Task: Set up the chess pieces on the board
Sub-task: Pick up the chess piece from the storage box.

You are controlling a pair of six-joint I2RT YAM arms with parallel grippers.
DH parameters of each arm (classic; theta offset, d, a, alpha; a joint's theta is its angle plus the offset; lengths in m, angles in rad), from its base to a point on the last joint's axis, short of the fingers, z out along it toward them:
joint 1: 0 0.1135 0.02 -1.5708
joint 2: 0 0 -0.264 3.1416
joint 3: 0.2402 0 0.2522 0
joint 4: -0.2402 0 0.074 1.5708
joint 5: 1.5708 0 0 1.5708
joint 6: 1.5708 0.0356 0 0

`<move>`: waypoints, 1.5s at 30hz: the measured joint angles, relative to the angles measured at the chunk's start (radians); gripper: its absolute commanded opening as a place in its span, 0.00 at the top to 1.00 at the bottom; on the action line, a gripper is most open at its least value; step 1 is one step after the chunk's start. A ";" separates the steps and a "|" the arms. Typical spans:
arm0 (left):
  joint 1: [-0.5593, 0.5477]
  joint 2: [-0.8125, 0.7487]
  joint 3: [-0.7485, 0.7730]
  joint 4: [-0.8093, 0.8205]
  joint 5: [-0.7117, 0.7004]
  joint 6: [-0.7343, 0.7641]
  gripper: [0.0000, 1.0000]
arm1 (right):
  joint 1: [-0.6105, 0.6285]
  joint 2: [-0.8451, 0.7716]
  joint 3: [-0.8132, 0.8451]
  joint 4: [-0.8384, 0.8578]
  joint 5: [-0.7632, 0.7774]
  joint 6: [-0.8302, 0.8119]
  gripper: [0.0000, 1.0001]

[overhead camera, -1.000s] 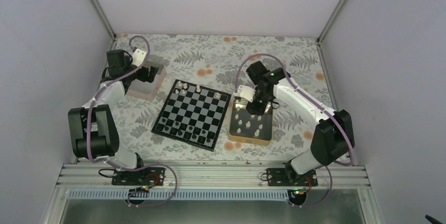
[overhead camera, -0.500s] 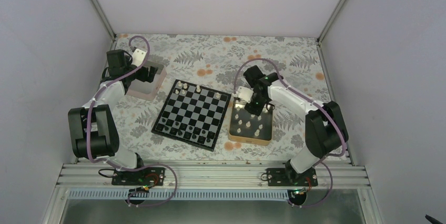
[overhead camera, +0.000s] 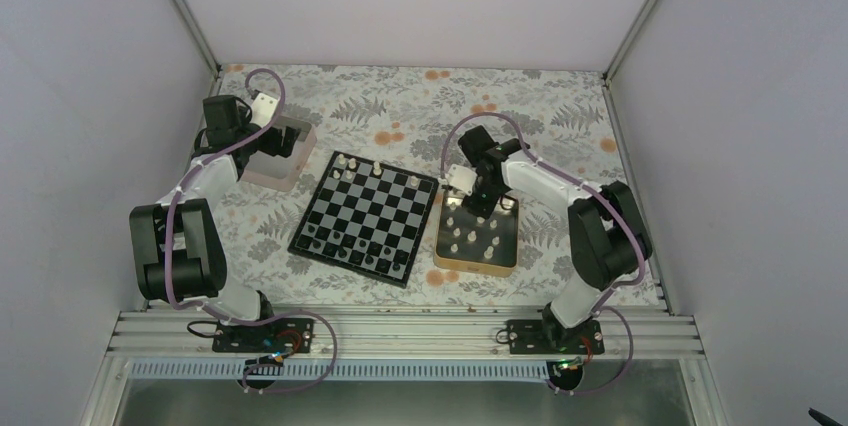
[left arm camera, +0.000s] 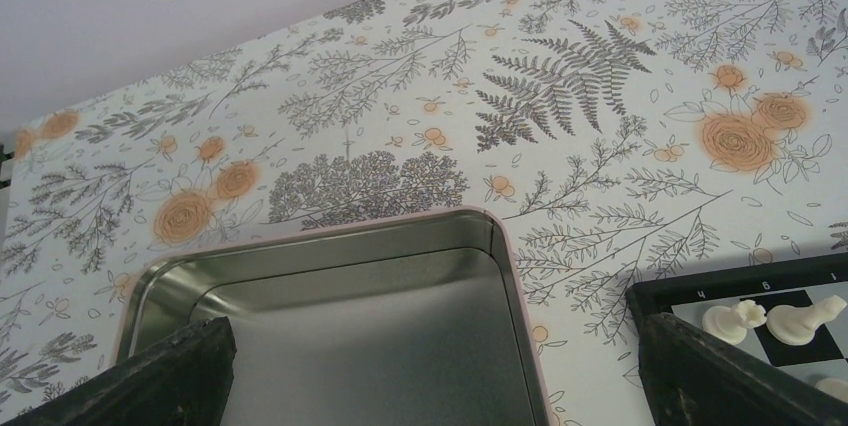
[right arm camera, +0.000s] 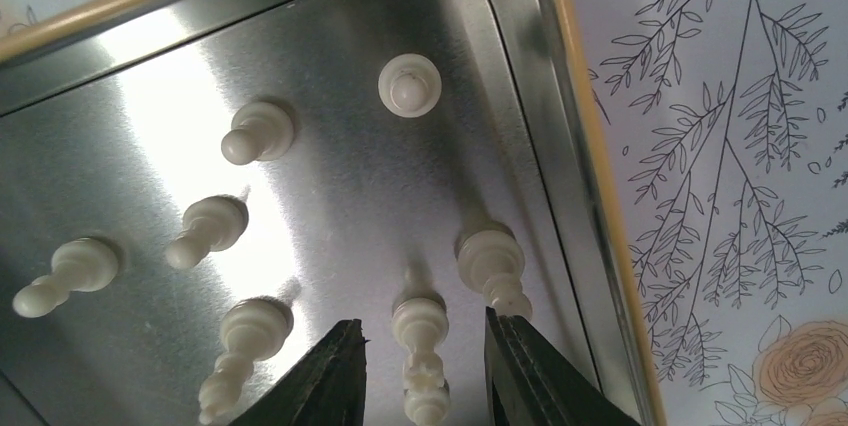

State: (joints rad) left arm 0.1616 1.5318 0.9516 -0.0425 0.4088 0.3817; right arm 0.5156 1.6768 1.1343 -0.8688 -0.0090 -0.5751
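The board [overhead camera: 365, 218] lies in the middle of the table, with a few white chess pieces [overhead camera: 345, 160] on its far rows. Several more white pieces [overhead camera: 472, 236] stand in the gold tin [overhead camera: 478, 264] to its right. My right gripper [overhead camera: 483, 204] hangs over that tin's far end. In the right wrist view its jaws [right arm camera: 422, 331] are open, straddling one upright white piece [right arm camera: 420, 346] with a gap on each side. A second piece [right arm camera: 492, 266] stands just off the right finger. My left gripper [left arm camera: 432, 331] is wide open over the pinkish tin [left arm camera: 330, 231], which holds nothing.
Dark pieces [overhead camera: 345, 246] line the board's near rows. The board's corner [left arm camera: 700, 291] with two white pieces [left arm camera: 733, 320] shows at the right of the left wrist view. The gold tin's rim [right arm camera: 590, 136] runs close beside the right finger. Floral cloth covers the table.
The right arm's elbow has swung left and inward, and its gripper has shifted a little left over the gold tin. The left arm has not moved.
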 measured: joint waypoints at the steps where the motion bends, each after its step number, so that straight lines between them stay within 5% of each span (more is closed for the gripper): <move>1: 0.000 0.000 0.000 0.000 0.000 0.000 0.00 | 0.000 0.004 0.000 0.001 0.002 0.000 0.67; 31: 0.000 0.007 0.000 0.003 0.014 0.000 0.00 | -0.024 0.033 -0.023 0.071 0.036 -0.008 0.71; 40: 0.000 0.007 0.000 0.003 0.014 0.000 0.00 | -0.034 0.063 -0.023 0.089 0.022 -0.021 0.94; 45: 0.000 0.007 0.000 0.003 0.014 0.000 0.00 | -0.035 0.062 -0.014 0.074 0.013 -0.022 0.96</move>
State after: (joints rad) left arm 0.1616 1.5387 0.9516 -0.0399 0.4229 0.3820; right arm 0.4805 1.7390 1.1198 -0.7944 0.0044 -0.5968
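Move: From the right hand, already low over the far part of the storage box, the tall white piece near the far rim stands about 1 cm ahead, 1 cm right and 3 cm below. Its closest neighbour is some 3 cm back of it; a pawn at the far-left corner is level ahead and 5 cm left of the hand, another pawn 4 cm back and 2 cm left. From the left hand the tall piece is roughly 47 cm right, 14 cm back and 13 cm below. Easing about 1.5 cm forward towards the box's far rim and 1 cm right, the right hand lines its partly open fingers up with the tall white piece, then sinks, some 2 cm in all, pointing down throughout. At the bottom the fingers close and pinch the piece's upper part. ##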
